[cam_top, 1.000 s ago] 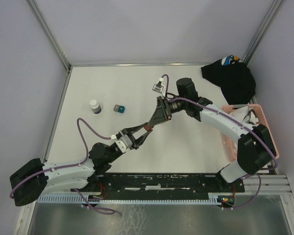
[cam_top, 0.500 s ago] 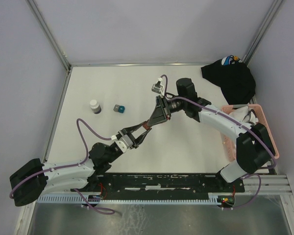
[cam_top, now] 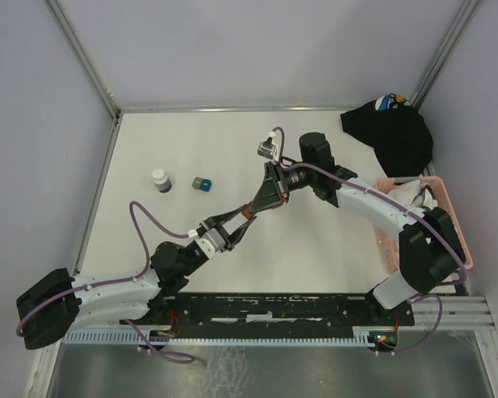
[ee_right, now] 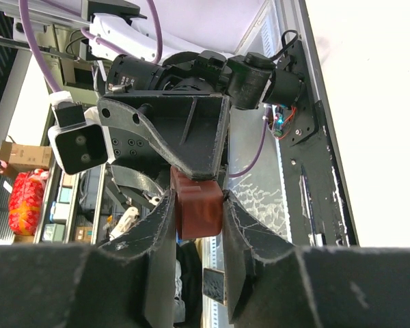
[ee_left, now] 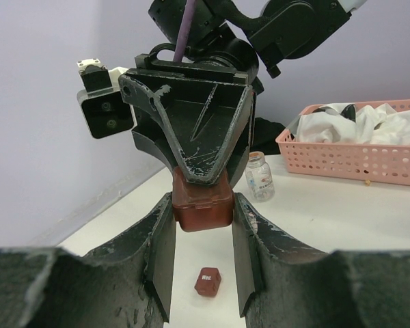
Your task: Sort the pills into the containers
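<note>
A dark-red square container [ee_left: 203, 210] hangs in mid-air above the table, and both grippers meet on it. My left gripper [ee_left: 202, 205] is shut on its sides. My right gripper [ee_right: 198, 202] comes from the opposite side, with both fingers pressed against the same container [ee_right: 199, 206]. From above, the two grippers join at the container [cam_top: 251, 213] near mid-table. A second dark-red container [ee_left: 207, 281] marked "Wed" lies shut on the table below. A small clear vial [ee_left: 260, 176] stands beyond it, with coloured specks inside. No loose pills are in view.
A pink slatted basket [cam_top: 385, 246] with white cloth stands at the right edge, and a black cloth [cam_top: 390, 133] lies at the back right. A white-capped bottle [cam_top: 160, 180] and two small containers, one grey and one teal, sit at the left.
My right gripper's jaws have closed in onto the dark-red container held by the left gripper. Both arms have hardly moved.
</note>
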Available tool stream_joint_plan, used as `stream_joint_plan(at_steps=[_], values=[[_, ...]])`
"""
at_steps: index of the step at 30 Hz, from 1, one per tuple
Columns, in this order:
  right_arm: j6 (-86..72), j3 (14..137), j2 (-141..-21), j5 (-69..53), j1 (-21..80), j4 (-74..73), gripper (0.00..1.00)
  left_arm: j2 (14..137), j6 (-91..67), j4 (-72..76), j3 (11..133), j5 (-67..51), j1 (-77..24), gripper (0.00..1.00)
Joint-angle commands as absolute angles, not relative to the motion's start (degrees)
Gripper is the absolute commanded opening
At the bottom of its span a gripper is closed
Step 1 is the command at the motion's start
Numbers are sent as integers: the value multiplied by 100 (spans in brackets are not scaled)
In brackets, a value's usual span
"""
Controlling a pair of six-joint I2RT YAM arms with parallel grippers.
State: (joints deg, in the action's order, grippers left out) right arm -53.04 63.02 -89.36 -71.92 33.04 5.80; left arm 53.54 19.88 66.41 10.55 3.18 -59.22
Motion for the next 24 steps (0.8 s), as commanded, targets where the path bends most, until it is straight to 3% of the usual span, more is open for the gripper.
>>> stream_joint_plan(at_steps=[1, 6, 11, 20, 24], values=[[-5579, 6279, -8952, -7446, 3425, 1153, 18, 5436, 2180, 6728, 1198, 602, -5904, 6], [-5657, 6254, -8947, -7444, 3425, 1240, 10, 5423, 2171, 6625, 1165, 675, -5899, 9], [-5690, 6240, -8965, -7412, 3399, 1275, 6, 5394, 2076, 6596, 1115, 739, -5898, 28], [-5923, 6141, -9028, -7374, 3273, 1606, 3, 5239, 1885, 6561, 952, 671, -5902, 75], [-5918, 6118, -9038, -7361, 3244, 1645, 2, 5216, 1805, 6541, 916, 673, -5905, 86]])
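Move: The small red container sits right at both hands' fingertips, within about 1 cm of each hand point, gripped by left and right alike. From the left hand, another red container stands on the table roughly 9 cm ahead, 11 cm to the right and 23 cm below. The teal container lies some 15 cm ahead and 13 cm to the left, about as far down. The left fingers open wide, letting go of the red container, and sink about 1.5 cm while the right keeps its grip. ##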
